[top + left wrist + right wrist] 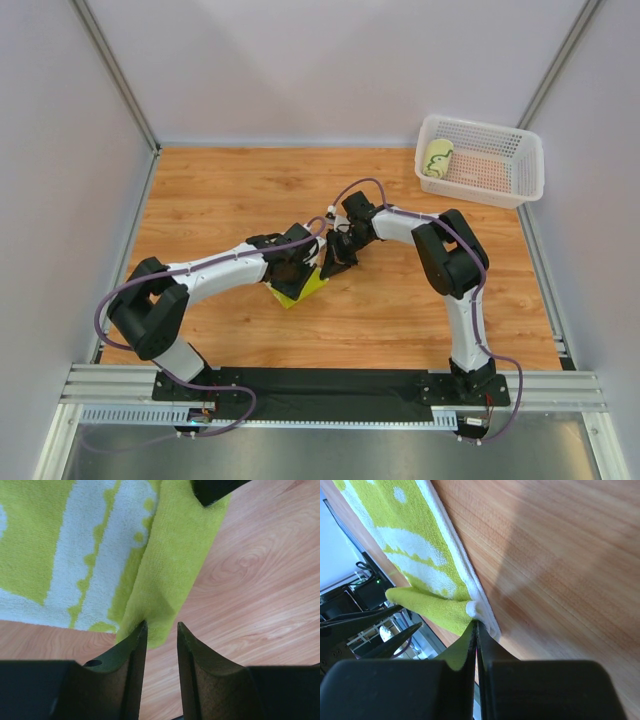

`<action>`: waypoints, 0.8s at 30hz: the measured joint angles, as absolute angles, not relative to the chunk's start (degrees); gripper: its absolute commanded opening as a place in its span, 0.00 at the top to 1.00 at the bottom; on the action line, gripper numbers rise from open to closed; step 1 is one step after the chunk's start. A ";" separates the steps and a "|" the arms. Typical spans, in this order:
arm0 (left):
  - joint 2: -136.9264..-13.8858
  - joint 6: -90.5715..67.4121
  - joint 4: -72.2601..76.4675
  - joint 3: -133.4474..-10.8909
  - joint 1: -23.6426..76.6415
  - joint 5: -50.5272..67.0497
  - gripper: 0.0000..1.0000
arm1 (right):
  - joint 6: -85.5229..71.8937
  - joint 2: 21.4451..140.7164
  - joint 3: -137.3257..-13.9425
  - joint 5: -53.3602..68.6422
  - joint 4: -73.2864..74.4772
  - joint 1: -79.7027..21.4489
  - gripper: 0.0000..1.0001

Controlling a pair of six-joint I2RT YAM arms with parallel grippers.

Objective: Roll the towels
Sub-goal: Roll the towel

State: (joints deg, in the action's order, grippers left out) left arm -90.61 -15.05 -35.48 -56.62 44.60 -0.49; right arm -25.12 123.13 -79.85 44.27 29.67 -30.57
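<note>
One towel [300, 289], lime-green and white, lies folded small on the wooden table between both arms. My right gripper [336, 262] [476, 622] is shut, its tips pinching the white hem and the green flap of the towel [405, 535]. My left gripper [292, 266] [161, 625] stands slightly open at the flap's opposite corner. The left fingertip touches the towel [100, 545], and bare wood shows through the gap. The right fingertip [212, 490] rests at the flap's far edge. A second towel [437, 158] lies rolled up in the basket.
A white perforated basket [482, 126] stands at the back right corner of the table. Grey walls with metal posts close in the table on three sides. A black base plate [320, 385] holds the arms at the near edge.
</note>
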 measured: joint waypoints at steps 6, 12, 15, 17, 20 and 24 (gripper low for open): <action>-90.65 -15.05 -35.81 -56.62 44.60 -3.68 0.57 | -25.10 123.13 -79.85 44.25 29.71 -30.57 1.00; -92.53 -15.03 -36.38 -56.62 44.60 -5.26 0.54 | -25.04 123.13 -79.85 44.27 29.74 -30.57 1.00; -94.21 -15.05 -36.62 -56.62 44.60 -5.23 0.48 | -25.04 123.13 -79.85 44.27 29.74 -30.57 1.00; -94.56 -15.18 -36.62 -56.62 44.60 -5.04 0.44 | -25.04 123.13 -79.92 44.25 29.80 -30.57 1.00; -94.59 -15.35 -36.84 -56.60 44.66 -4.91 0.39 | -25.04 123.13 -80.44 44.25 30.35 -30.57 1.00; -94.76 -15.68 -37.15 -56.40 44.64 -4.40 0.39 | -24.99 123.15 -82.89 43.99 31.59 -30.57 0.99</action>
State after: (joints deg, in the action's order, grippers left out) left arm -94.76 -15.68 -37.15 -56.40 44.64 -4.40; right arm -24.99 123.15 -82.89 43.99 31.59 -30.57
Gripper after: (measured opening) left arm 0.611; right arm 0.005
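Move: The left hand is poised over the near-left end of the towel's folded strip, which lies about 2 cm back, 1 cm to its left and 3 cm below. The strip's other end is some 5 cm ahead and 8 cm right of the left hand; the unrolled part is about 6 cm ahead and 2 cm left. The right hand's shut fingertips are at that other end; the near-left end lies roughly 7 cm back and 9 cm left of the right hand. The right hand's shut fingertips stay at the strip's right end, then at the very end ease up about 1 cm and slightly forward. The left hand slides left nearly 2 cm, then sinks about 2 cm towards the near-left end, rolling slightly and spreading its fingers from about a third to well over half open, one on each side of the strip. ##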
